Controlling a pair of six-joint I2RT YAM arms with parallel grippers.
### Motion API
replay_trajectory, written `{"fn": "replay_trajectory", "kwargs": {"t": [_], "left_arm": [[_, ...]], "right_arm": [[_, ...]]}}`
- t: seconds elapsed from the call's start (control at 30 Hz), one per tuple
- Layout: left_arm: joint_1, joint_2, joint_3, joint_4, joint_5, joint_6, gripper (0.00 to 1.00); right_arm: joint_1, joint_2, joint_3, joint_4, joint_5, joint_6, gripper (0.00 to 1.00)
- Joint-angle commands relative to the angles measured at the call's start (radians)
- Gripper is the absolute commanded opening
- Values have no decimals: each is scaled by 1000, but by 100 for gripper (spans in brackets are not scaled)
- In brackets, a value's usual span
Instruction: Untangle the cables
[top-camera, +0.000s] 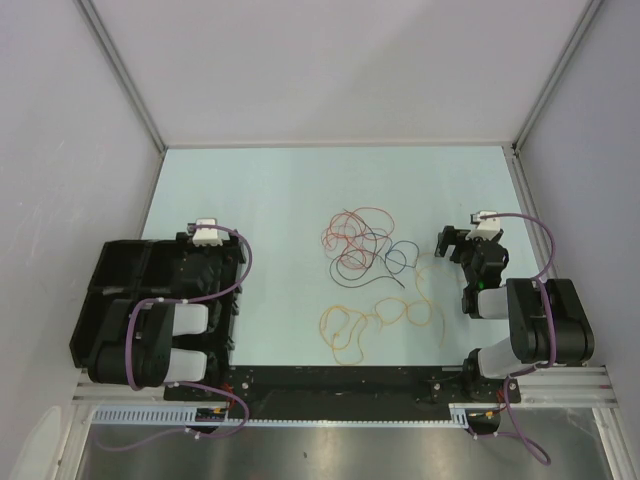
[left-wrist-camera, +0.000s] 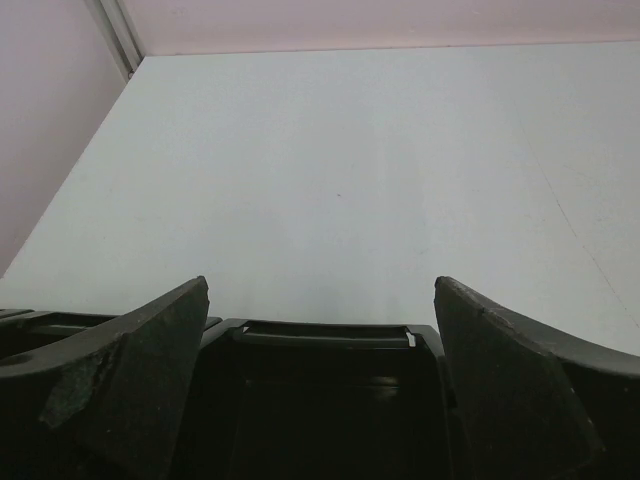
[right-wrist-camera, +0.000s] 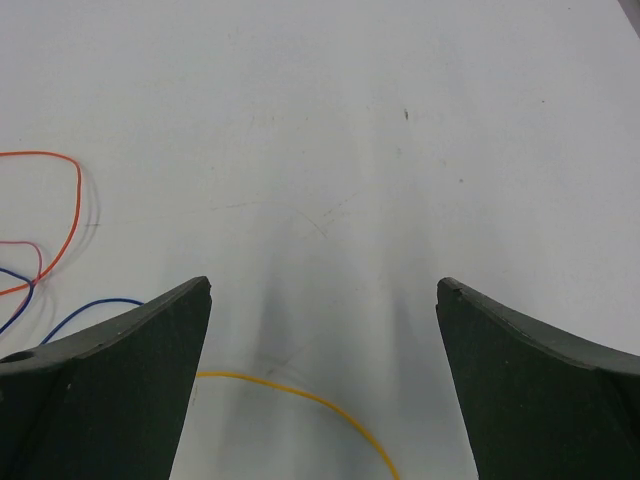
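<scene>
The cables lie in loose loops at mid-table: a red tangle (top-camera: 350, 230), a black cable (top-camera: 354, 264), a dark blue one (top-camera: 400, 256) and a yellow-orange one (top-camera: 380, 316) nearest the arms. My right gripper (top-camera: 458, 245) hovers just right of them, open and empty. In the right wrist view (right-wrist-camera: 324, 285) a yellow cable (right-wrist-camera: 300, 392) curves across the table under the jaws, with red (right-wrist-camera: 72, 200) and blue (right-wrist-camera: 90, 308) strands at the left. My left gripper (top-camera: 195, 240) (left-wrist-camera: 322, 282) is open and empty above the tray's rim, well left of the cables.
A black compartment tray (top-camera: 120, 285) sits at the left under the left arm; its rim (left-wrist-camera: 325, 335) shows between the left fingers. Grey walls enclose the table on three sides. Purple hoses run along both arms.
</scene>
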Motion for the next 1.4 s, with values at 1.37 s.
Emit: {"fn": "replay_trajectory", "kwargs": {"t": [1.37], "left_arm": [[-42,258,1372,-1440,149,-523,100]], "right_arm": [[61,-348,687,-1221,42,456,100]]}}
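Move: My right hand hangs roughly 9 cm above the table, with the tangled red and black cables about 24 cm to its left and 3 cm ahead. The blue loop lies about 15 cm to its left and 1 cm ahead. The yellow cable's middle is some 18 cm left and 11 cm back. From my left hand the tangle is about 34 cm to the right, 5 cm ahead and 12 cm below. I lift both empty hands clear of their resting places, fingers still wide open. My right goes first, rising about 15 cm almost straight up, rolling its left side up some 20 degrees and dipping a little. Then my left sweeps quickly up about 19 cm and forward 14, from over the black tray to beyond its far edge, rolling right side up. ##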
